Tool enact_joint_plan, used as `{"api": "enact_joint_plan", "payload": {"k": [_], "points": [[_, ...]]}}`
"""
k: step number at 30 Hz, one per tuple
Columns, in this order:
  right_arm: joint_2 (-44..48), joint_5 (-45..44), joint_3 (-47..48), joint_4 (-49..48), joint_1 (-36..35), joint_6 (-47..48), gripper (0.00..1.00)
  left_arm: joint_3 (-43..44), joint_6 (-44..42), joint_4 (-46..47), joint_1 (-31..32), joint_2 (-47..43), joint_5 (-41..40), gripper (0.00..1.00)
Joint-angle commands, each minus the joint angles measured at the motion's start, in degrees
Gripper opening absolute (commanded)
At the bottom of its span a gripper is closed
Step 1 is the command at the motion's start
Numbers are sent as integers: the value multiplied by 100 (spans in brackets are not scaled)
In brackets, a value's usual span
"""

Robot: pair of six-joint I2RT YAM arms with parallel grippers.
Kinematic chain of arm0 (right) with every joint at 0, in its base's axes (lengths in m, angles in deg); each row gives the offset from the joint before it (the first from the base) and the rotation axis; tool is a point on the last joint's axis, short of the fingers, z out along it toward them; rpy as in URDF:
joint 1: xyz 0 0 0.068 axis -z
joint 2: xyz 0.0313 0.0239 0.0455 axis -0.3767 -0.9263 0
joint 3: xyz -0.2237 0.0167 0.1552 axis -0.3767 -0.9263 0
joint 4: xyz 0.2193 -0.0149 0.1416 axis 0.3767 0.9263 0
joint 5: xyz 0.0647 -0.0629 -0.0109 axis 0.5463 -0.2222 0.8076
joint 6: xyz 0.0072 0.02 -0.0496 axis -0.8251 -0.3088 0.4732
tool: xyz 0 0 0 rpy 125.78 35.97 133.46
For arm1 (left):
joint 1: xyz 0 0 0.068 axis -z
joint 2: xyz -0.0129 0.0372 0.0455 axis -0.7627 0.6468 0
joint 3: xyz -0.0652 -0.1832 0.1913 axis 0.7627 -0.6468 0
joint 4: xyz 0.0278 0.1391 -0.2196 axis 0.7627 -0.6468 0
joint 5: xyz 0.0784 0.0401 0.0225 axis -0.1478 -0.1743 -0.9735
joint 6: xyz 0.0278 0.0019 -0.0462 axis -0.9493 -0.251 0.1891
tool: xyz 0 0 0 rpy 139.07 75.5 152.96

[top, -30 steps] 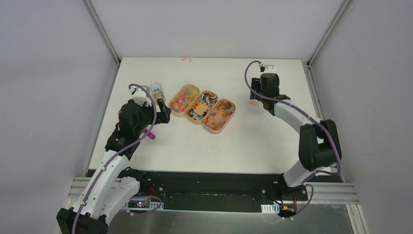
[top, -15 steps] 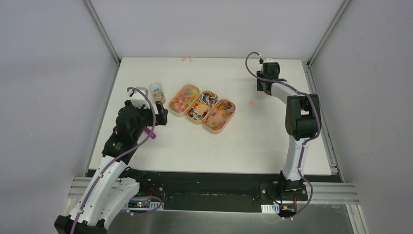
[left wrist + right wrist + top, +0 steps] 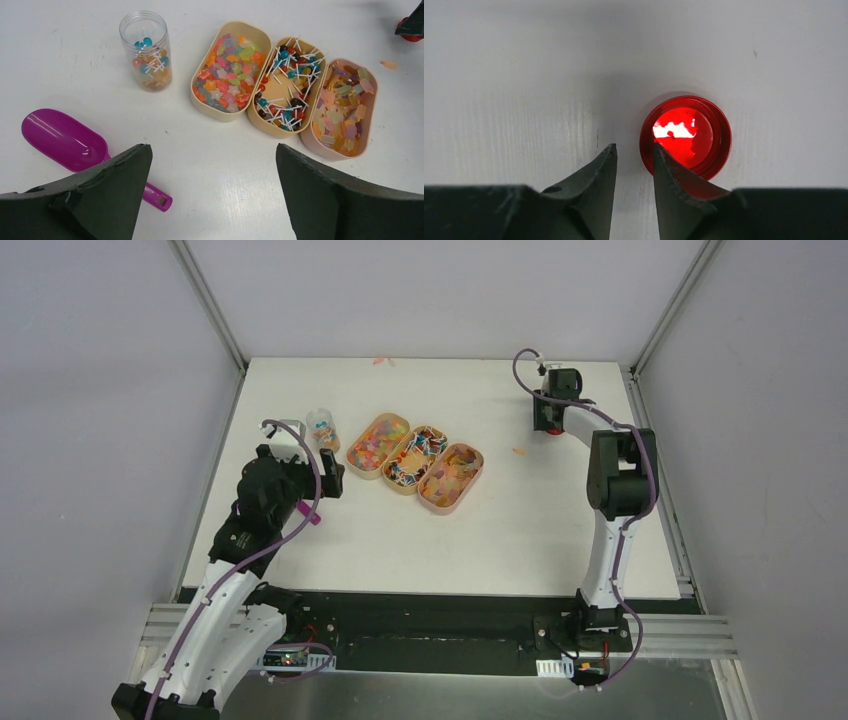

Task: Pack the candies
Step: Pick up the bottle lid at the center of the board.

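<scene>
The candies fill three oval trays mid-table: mixed bright bits, small stick sweets and translucent gummies; from above the trays lie side by side. A clear jar left of them stands upright and holds a few candies. My left gripper hangs open over bare table, near the trays, with nothing between its jaws. At the far right my right gripper is down at a red round lid. Its jaws stand narrowly apart, the right fingertip over the lid's left rim, the left one on bare table.
A magenta scoop lies on the table left of my left gripper. One loose candy rests between the trays and the red lid. A few bits lie at the far table edge. Metal frame posts stand at the back corners.
My right arm has swung out to the far right and come down at the red lid, its jaws narrowing. The left arm drew back slightly from the jar and stays open.
</scene>
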Motion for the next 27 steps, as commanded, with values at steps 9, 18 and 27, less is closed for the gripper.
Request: {"api": "enact_joint_plan", "payload": {"k": [9, 18, 27], "points": [[-67, 243, 208, 40, 78, 96, 19, 70, -198, 121, -1, -169, 251, 94], [297, 764, 171, 153, 75, -34, 0, 50, -230, 125, -1, -197, 275, 93], [1406, 1520, -646, 157, 77, -553, 0, 76, -88, 140, -1, -146, 162, 97]]}}
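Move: Just right of the right hand lies the bottle lid, open side up, its middle about 4 cm to the right, level with the hand fore and aft, and 2 cm below; the half-open fingers already straddle its left rim. The loose orange candy is some 7 cm to the hand's left and 8 cm back, the pink candy box roughly 26 cm left and 16 cm back. From the left hand the lid is about 27 cm ahead, 61 cm right and 20 cm below. Sinking about 1 cm to the bottle lid, the right hand shuts its half-open fingers and pinches the lid's left rim, one finger inside and one outside. Keeping that pinch, it then draws up some 3 cm, left about 2 cm and slightly back, rolling so that its left side rises by under 10 degrees. ##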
